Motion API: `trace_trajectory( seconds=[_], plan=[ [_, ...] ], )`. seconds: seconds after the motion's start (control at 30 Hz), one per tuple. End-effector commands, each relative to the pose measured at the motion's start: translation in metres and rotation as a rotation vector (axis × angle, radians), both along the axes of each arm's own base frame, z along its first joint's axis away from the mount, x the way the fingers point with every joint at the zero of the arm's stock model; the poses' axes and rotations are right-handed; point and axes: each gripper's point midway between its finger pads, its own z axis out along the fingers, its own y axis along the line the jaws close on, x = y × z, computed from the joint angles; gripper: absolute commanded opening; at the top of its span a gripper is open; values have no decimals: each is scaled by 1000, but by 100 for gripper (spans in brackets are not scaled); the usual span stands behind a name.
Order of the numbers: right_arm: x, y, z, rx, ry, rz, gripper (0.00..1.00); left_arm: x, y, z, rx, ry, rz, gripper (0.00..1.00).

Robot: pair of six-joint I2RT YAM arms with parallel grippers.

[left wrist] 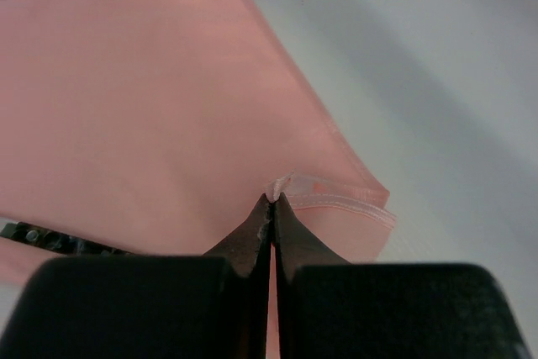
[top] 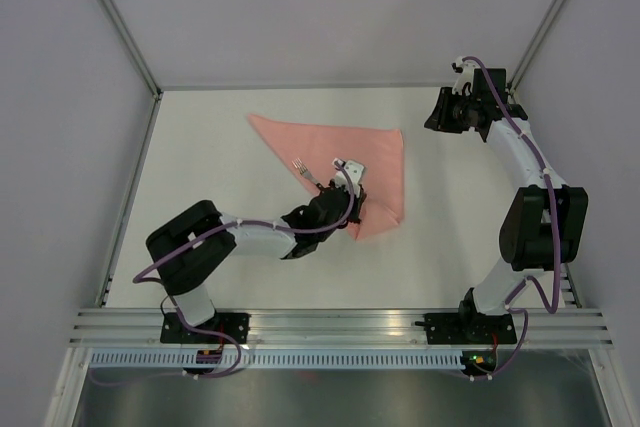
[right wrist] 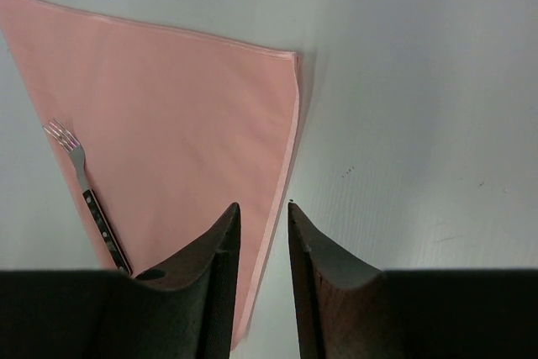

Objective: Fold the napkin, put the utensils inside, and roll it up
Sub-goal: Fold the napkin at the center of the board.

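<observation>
The pale pink napkin (top: 345,152) lies on the white table folded into a triangle, its long edge running from back left to front right. A fork (top: 307,175) with a dark handle rests across its left edge, tines toward the back; no other utensil shows. My left gripper (top: 358,209) is low over the napkin's near corner and shut on a small pinch of hemmed cloth (left wrist: 290,184). The fork's handle (left wrist: 50,239) shows at the left of that view. My right gripper (top: 437,112) hangs open and empty, raised above the table to the right of the napkin (right wrist: 185,115) and the fork (right wrist: 88,199).
Grey walls with metal posts (top: 120,27) enclose the white table (top: 220,247) on three sides. The arm bases sit on an aluminium rail (top: 340,325) at the near edge. Purple cables run along both arms.
</observation>
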Motion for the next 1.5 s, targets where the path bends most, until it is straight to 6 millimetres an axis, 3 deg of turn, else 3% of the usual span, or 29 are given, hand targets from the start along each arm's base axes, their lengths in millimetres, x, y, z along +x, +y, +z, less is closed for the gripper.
trace_trajectory(
  seconds=[0.0,0.1,0.23,0.6,0.97,1.47],
  plan=[
    [1,2,2,18,-4,-2,35,17,23,8,-94,82,105,2],
    [1,3,1,21,-1,-2,35,42,50,3,-112,121,189,2],
    [1,3,0,20,0,-1,35,62,71,-2,-116,150,249,2],
    [1,2,-3,18,8,0,35,111,114,-13,-123,223,377,2],
    [2,2,-6,16,15,3,36,130,142,-24,-129,271,448,2],
    [-1,5,-8,13,23,16,36,136,169,-37,-121,317,540,2]
  ],
)
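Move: Roughly 12 cm ahead and 10 cm to the left of the left hand, about 8 cm lower, lies the middle of the fork, tines pointing away; this hand already pinches the napkin's near corner. From the same hand, the napkin's far-right corner is some 33 cm ahead and 16 cm right, and its far-left corner about 39 cm ahead and 33 cm left. From the right hand the fork lies around 33 cm left, 5 cm back and 16 cm below. Carrying the pinched corner left and forward over the fork's handle, the left hand covers about 20 cm, quickly at first, then easing in beside the fork's neck. It sinks some 4 cm overall while the wrist turns about 30 degrees counter-clockwise and the fingertips tip further down; the fingers stay shut on the cloth. ##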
